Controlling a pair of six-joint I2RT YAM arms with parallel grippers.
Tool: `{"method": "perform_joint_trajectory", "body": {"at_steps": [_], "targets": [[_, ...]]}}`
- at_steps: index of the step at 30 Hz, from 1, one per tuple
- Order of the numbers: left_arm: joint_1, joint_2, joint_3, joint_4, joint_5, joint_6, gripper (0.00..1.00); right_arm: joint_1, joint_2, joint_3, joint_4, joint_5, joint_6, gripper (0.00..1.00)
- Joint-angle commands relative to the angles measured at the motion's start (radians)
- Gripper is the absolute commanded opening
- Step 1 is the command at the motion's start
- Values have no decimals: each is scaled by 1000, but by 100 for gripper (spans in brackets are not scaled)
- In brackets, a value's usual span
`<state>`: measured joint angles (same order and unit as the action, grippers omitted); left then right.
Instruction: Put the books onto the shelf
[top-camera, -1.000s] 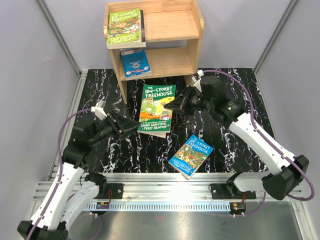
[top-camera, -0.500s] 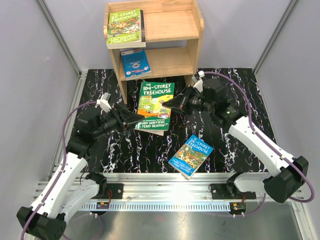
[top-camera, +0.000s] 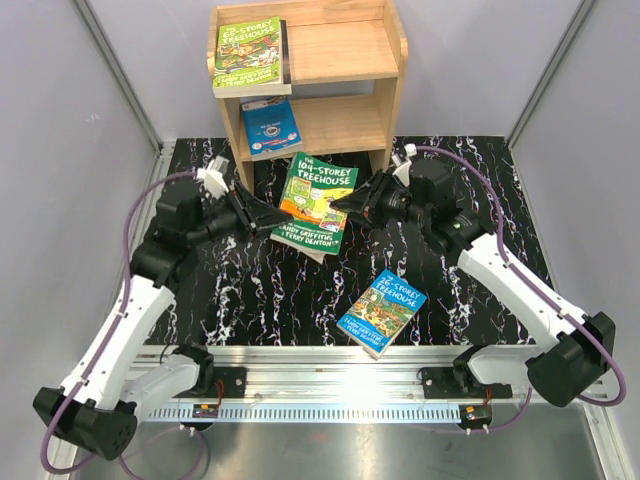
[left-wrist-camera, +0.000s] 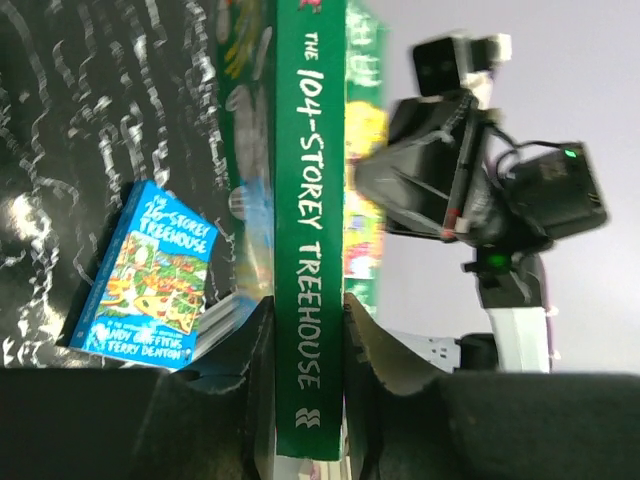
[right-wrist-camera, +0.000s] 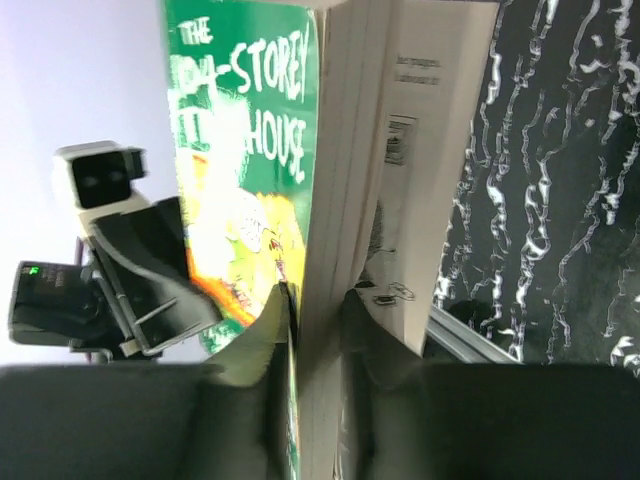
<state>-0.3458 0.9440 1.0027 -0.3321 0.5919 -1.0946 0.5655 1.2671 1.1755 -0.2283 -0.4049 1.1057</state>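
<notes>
The green "104-Storey Treehouse" book (top-camera: 315, 198) hangs tilted just in front of the shelf (top-camera: 345, 45), held from both sides. My left gripper (top-camera: 272, 217) is shut on its green spine (left-wrist-camera: 310, 250), the jaws pressed against both faces. My right gripper (top-camera: 346, 204) is shut on the page edge (right-wrist-camera: 335, 150), with some back pages splayed loose past the right finger. A green Treehouse book (top-camera: 248, 52) lies on the top tier over a dark book (top-camera: 286, 60). A blue book (top-camera: 270, 125) lies on the lower tier. The blue-green "26-Storey Treehouse" (top-camera: 382, 312) lies flat on the table.
The black marbled table top (top-camera: 470, 200) ends at a metal rail (top-camera: 330, 385) by the arm bases. Grey walls close in the left, right and back. The shelf's right halves on both tiers are bare wood (top-camera: 345, 120).
My left gripper has moved up and right to the green book and closed on its spine. The book has tilted toward the shelf, still in the right gripper.
</notes>
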Motion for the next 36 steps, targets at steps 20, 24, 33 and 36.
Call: {"method": "perform_joint_trajectory", "body": {"at_steps": [20,24,33,36], "targets": [[244,481,915,455,338,-174,0,1,-340,-42,-318,113,-205,99],[320,568,1043,440,289,-237,0,2,-383,-88,-327,118,-187,99],[438,860,1353,349,305,-309,0,2,-400,-119,-353,127,-193,100],[456,889,1340,249,284,-249,3,2,-403,-129,-353,127,-191,99]]}}
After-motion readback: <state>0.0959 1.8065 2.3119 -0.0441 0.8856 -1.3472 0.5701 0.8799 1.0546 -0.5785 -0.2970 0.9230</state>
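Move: The 65-Storey book on the shelf's top board lies about 22 cm ahead of the left hand, 6 cm to its left and 21 cm above. The blue book on the lower board is also some 22 cm ahead and 5 cm left, but about 4 cm below it. From the right hand, the 26-Storey book on the table lies roughly 18 cm back, 14 cm right and 26 cm down; the 104-Storey book's middle is 5 cm to its left, level otherwise. Still pinching the 104-Storey book by its spine side, the left hand lifts it nearly 30 cm, then sweeps forward and left over the top board towards the 65-Storey book, fingers tipping up some 30 degrees. The right fingers spread wide, let go of the opposite edge and rise clear, then the hand moves back, right and down towards the 26-Storey book. ##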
